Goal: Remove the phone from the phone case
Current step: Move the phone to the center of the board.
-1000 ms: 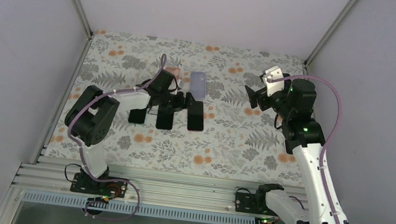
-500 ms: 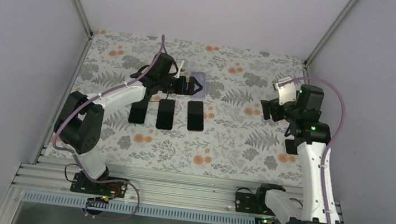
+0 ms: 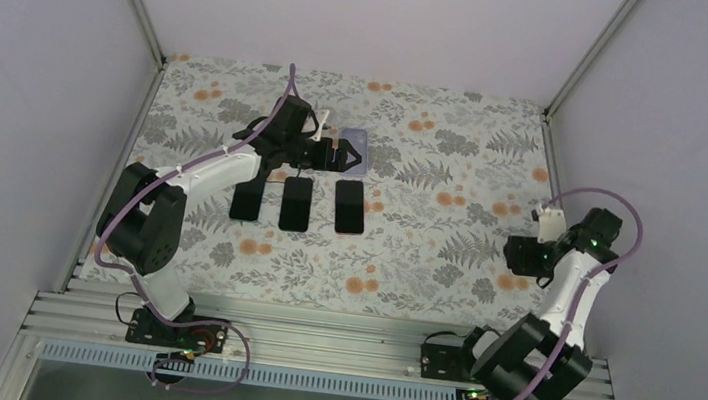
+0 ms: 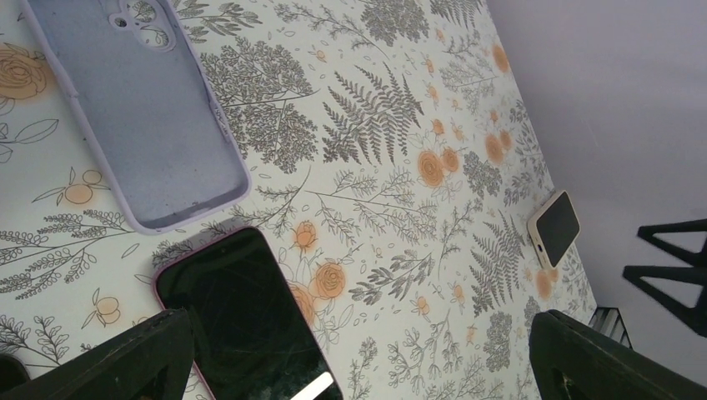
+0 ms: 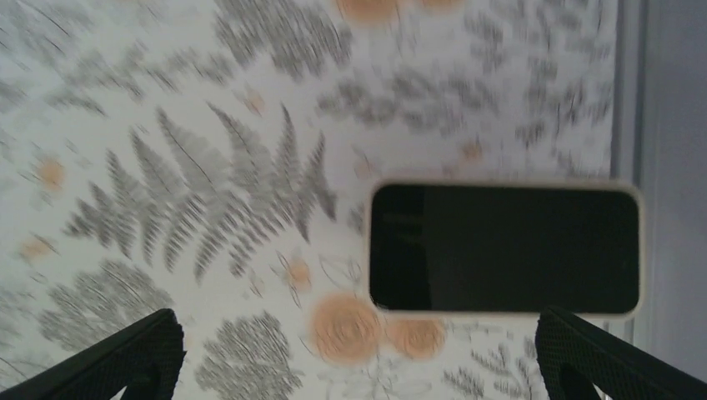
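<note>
A phone in a cream phone case (image 5: pixel 504 248) lies screen up on the floral mat by the right wall, also seen far off in the left wrist view as the cream-cased phone (image 4: pixel 554 227). My right gripper (image 5: pixel 358 358) hovers open just short of it, with nothing between its fingers. In the top view the right gripper (image 3: pixel 517 254) sits low at the right edge and hides that phone. My left gripper (image 3: pixel 333 154) is open at the back of the table. Under the left gripper (image 4: pixel 354 367) lies a pink-edged phone (image 4: pixel 233 317).
An empty lavender case (image 4: pixel 142 108) lies beside the left gripper, at the back as the lavender case (image 3: pixel 356 148). Three dark phones (image 3: pixel 296 204) lie in a row mid-table. The right wall's metal rail (image 5: pixel 629 92) runs close to the cream-cased phone.
The left arm lifted at the back beside the lavender case, staying open. The right arm swung from the back right down toward the right edge.
</note>
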{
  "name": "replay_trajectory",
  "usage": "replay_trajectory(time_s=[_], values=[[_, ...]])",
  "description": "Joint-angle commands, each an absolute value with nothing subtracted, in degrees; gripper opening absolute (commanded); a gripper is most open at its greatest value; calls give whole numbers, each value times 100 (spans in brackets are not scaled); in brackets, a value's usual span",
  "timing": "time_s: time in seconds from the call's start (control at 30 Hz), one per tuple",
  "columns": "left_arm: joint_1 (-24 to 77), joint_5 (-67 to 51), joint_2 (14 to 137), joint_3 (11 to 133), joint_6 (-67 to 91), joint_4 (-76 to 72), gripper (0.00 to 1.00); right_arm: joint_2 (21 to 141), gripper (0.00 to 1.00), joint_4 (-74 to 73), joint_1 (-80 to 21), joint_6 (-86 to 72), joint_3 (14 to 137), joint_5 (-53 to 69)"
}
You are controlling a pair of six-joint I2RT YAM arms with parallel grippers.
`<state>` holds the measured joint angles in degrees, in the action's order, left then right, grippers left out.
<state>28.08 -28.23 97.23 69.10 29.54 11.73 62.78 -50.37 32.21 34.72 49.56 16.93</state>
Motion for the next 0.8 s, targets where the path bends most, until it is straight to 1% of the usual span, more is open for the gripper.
replay_trajectory(time_s=[0.0, 0.2, 0.33, 0.37, 0.5, 0.6, 0.63, 0.77], values=[[2786, -2913, 9695, 6908, 2975, 1089, 100, 6606, 99, -4937, 4005, 4407, 4538, 1750], [2791, -2941, 9707, 6929, 3016, 1076, 100, 7033, 99, -4132, 4730, 5345, 4074, 1168], [2795, -2939, 9706, 6930, 3023, 1065, 100, 7303, 93, -3625, 4977, 5856, 3905, 819], [2795, -2946, 9709, 6933, 3024, 1062, 100, 7375, 87, -3539, 5002, 5949, 3875, 756], [2795, -2955, 9721, 6938, 3023, 1063, 100, 7640, 60, -3091, 5035, 6106, 3821, 508], [2793, -2958, 9719, 6948, 3024, 1068, 100, 7872, 43, -2811, 5036, 6116, 3801, 331], [2787, -2954, 9720, 6951, 3023, 1071, 100, 7935, 39, -2668, 5036, 6127, 3768, 247], [2787, -2964, 9745, 6977, 3032, 1088, 100, 8181, 29, -2226, 5037, 6137, 3668, 23]])
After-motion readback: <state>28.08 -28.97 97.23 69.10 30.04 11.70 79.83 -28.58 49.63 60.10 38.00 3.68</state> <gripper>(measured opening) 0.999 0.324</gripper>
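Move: The black phone at the board's right edge lies about 14 cm below my right hand and 8 cm to its right, roughly 1 cm farther back. The board's edge runs some 15 cm to my right, level with me. The nearest black phone of the other row is about 44 cm to my left and 9 cm ahead. From my left hand, the edge phone lies roughly 52 cm right, 17 cm back and 16 cm below. I sweep my right hand down and to the right, about 11 cm each way, drawing back some 5 cm in the first half only, to come in low beside the near long edge of the edge phone. Meanwhile I tip the fingers about 15 degrees steeper and swing their tips to the right. Late in the descent I narrow them from wide open to about a third, with no contact visible. ##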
